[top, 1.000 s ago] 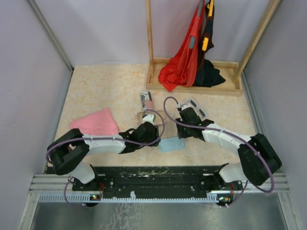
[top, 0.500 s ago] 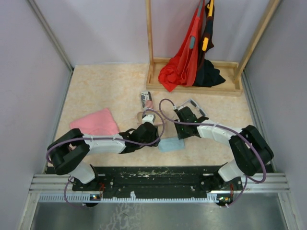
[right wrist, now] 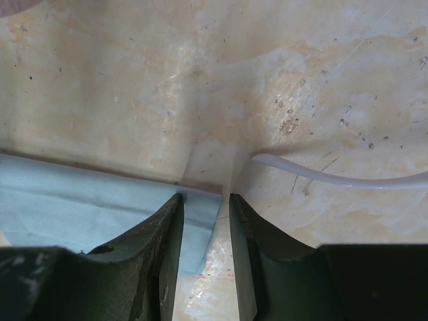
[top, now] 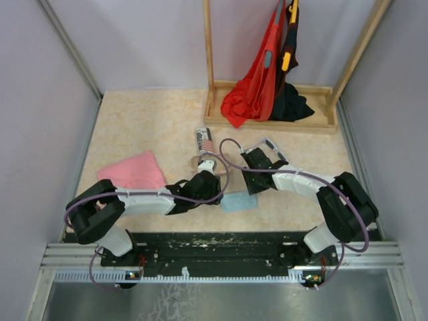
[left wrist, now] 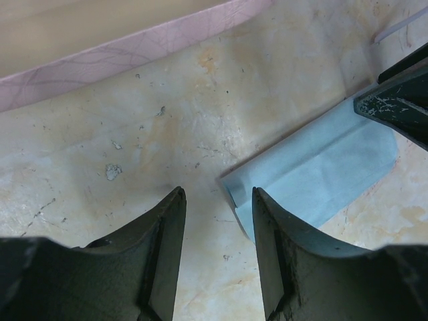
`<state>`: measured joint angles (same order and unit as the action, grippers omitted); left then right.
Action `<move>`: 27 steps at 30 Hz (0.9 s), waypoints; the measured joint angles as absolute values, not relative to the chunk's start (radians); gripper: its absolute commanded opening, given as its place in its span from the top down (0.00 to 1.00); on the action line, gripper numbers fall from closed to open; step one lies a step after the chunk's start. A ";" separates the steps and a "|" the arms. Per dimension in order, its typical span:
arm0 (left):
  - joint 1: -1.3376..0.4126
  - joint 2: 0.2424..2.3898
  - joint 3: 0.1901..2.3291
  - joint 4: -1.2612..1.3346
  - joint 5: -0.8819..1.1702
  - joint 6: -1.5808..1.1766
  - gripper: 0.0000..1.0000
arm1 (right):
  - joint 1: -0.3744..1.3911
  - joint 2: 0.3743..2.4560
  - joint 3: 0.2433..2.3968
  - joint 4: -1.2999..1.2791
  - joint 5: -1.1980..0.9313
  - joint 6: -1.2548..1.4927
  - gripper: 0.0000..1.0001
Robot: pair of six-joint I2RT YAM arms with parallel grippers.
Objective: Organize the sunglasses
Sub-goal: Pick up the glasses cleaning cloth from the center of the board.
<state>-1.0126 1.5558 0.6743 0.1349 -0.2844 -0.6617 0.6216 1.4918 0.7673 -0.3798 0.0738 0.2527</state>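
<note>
The white-framed sunglasses [top: 270, 145] lie behind my right arm, partly covered by it. One of their white temple arms [right wrist: 334, 178] curves across the table in the right wrist view. A thin-framed pair [top: 196, 160] peeks out beside my left wrist. My right gripper [right wrist: 204, 198] [top: 250, 186] is low over the table. Its jaws stand narrowly apart astride the edge of a light-blue cloth [right wrist: 80, 207] [top: 239, 200]. My left gripper [left wrist: 217, 194] [top: 215, 190] is open over bare table, its right finger at the corner of the cloth [left wrist: 314, 174].
A flag-printed case [top: 204, 140] lies behind the grippers and a pink item [top: 134, 170] at the left. A wooden rack [top: 267, 122] with red and dark cloth stands at the back right. My right gripper's dark fingers [left wrist: 401, 100] show in the left wrist view.
My right arm has shifted left and back, uncovering more of the white sunglasses, and its jaws have narrowed slightly. The left arm has stayed put.
</note>
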 measured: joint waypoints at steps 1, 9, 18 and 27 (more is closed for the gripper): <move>-1.013 1.556 0.674 0.135 -0.285 -0.662 0.49 | 0.625 1.496 0.771 -0.383 0.078 0.252 0.66; -1.013 1.552 0.674 0.134 -0.287 -0.662 0.49 | 0.661 1.533 0.810 -0.416 0.125 0.243 0.69; -1.013 1.539 0.671 0.134 -0.289 -0.662 0.49 | 0.677 1.544 0.819 -0.419 0.121 0.246 0.89; -1.013 1.540 0.671 0.135 -0.279 -0.657 0.47 | 0.679 1.539 0.809 -0.398 0.112 0.255 1.00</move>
<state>-1.0126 1.5398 0.6708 0.1352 -0.2787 -0.6567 0.6788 1.5394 0.8093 -0.3977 0.1123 0.2554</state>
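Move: The right hand hovers low over the far right corner of the cleaning cloth, whose middle lies some 5 cm to its left, 3 cm nearer the base and about 1 cm below. The open case stands roughly 14 cm to the hand's left and 9 cm farther out; the white sunglasses lie about 13 cm ahead and 4 cm to its right. From the left hand, the cloth's middle is around 7 cm to the right, 1 cm back and 2 cm lower. With its half-open fingers astride the right-hand edge of the cloth at its far corner, the right hand slides about 1 cm to the left, staying at nearly the same height just above the table, with only a few degrees of wrist tilt. Partway through that slide its fingers begin to close and go fully shut, pinching the edge of the cloth near that corner. ##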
